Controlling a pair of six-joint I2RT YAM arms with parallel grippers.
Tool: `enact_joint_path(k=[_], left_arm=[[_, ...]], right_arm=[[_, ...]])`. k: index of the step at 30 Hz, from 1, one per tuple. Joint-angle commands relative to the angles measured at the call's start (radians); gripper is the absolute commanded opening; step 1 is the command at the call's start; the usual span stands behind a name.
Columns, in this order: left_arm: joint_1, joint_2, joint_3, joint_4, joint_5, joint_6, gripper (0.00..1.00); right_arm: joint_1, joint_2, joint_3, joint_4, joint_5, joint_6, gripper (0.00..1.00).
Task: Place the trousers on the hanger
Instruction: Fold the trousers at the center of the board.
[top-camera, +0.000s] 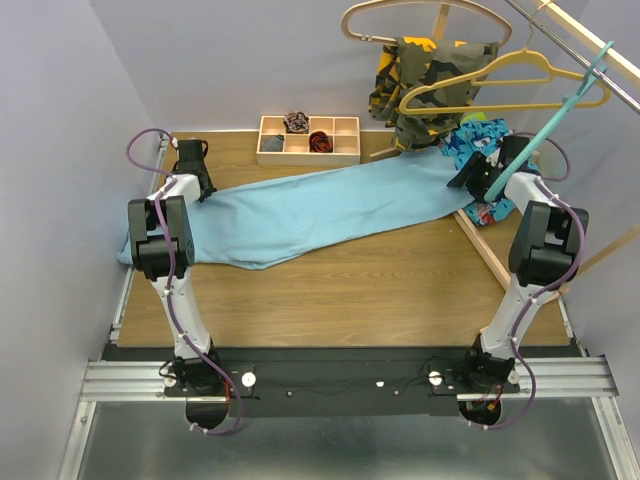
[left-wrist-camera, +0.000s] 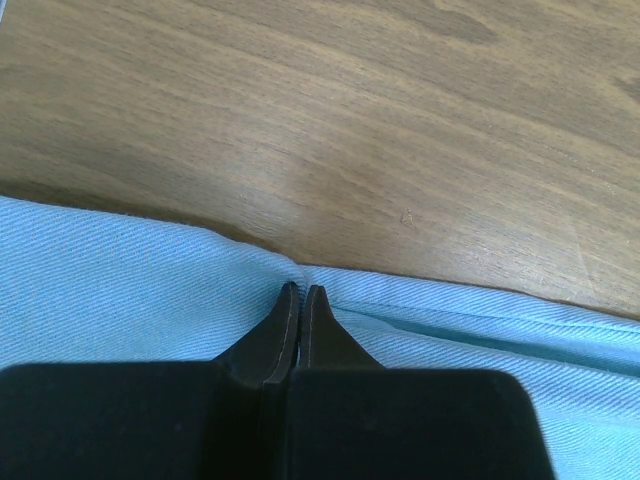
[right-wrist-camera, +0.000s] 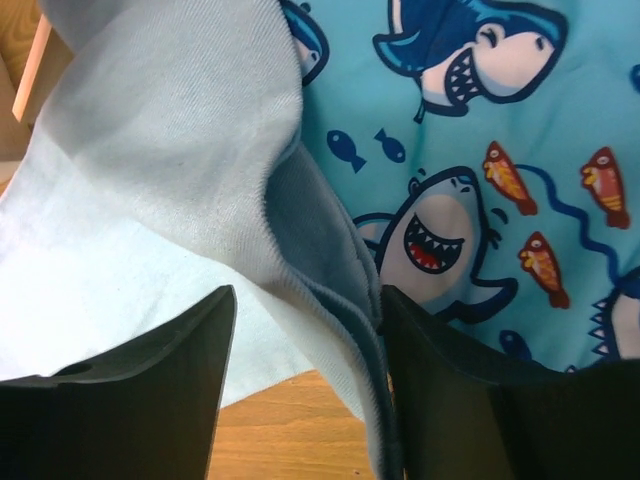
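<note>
The light sky-blue trousers (top-camera: 310, 210) lie spread across the wooden table from left to right. My left gripper (top-camera: 203, 188) is at their far left edge. In the left wrist view it (left-wrist-camera: 302, 292) is shut, pinching the puckered edge of the trousers (left-wrist-camera: 110, 290). My right gripper (top-camera: 478, 172) is at their right end. In the right wrist view it (right-wrist-camera: 305, 295) is open, with a raised fold of the trousers (right-wrist-camera: 300, 230) between the fingers, against the right one. The teal hanger (top-camera: 560, 105) slants from the rail down to beside the right gripper.
A blue shark-print cloth (top-camera: 482, 135) lies under and behind the right gripper and fills the upper right part of the right wrist view (right-wrist-camera: 480, 150). A camouflage garment (top-camera: 430, 80), a yellow hanger (top-camera: 500, 88) and a pale wooden hanger (top-camera: 420, 15) hang at the back. A wooden compartment tray (top-camera: 270, 152) stands behind the trousers.
</note>
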Motion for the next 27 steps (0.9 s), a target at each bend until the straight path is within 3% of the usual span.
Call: enact_joint_path(k=[1, 5, 7, 11, 14, 27], left_arm=[[-0.003, -0.006, -0.007, -0.028, -0.022, 0.012, 0.0], [-0.003, -0.007, -0.005, -0.028, -0.022, 0.013, 0.0], [-0.003, -0.012, -0.004, -0.031, -0.022, 0.013, 0.0], [-0.003, -0.021, -0.005, -0.031, -0.025, 0.015, 0.0], [-0.004, -0.027, -0.007, -0.031, -0.02, 0.015, 0.0], [-0.016, -0.062, -0.039, -0.027, -0.002, 0.009, 0.0]], right_arm=[[-0.001, 0.001, -0.035, 0.018, -0.088, -0.032, 0.65], [-0.002, 0.029, -0.039, 0.024, -0.103, -0.024, 0.62], [-0.002, 0.035, -0.035, 0.025, -0.106, -0.026, 0.51], [-0.001, 0.017, -0.032, 0.025, -0.086, -0.015, 0.11], [-0.001, -0.01, -0.033, 0.024, -0.054, -0.02, 0.01], [-0.001, -0.22, -0.127, 0.024, 0.019, -0.017, 0.01]])
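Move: The trousers' right end edge stands between the right hand's open fingers, about 1 cm to the left and 1 cm below, level fore and aft. The shark-print cloth lies about 5 cm ahead of that hand and 5 cm right, a few centimetres lower; the wooden rack beam runs beneath, its middle some 9 cm back and 4 cm left. The left hand already grips the other end, with this right end roughly 73 cm to its right and about level fore and aft. The trousers' right end edge is pinched by the right hand, which slips about 1 cm left and 1 cm down with its fingers around the fold, then closes them almost fully. With the cloth gripped it lifts about 2.5 cm off the shark-print cloth side, easing back 1 cm. The left hand keeps its pinch, almost still. ##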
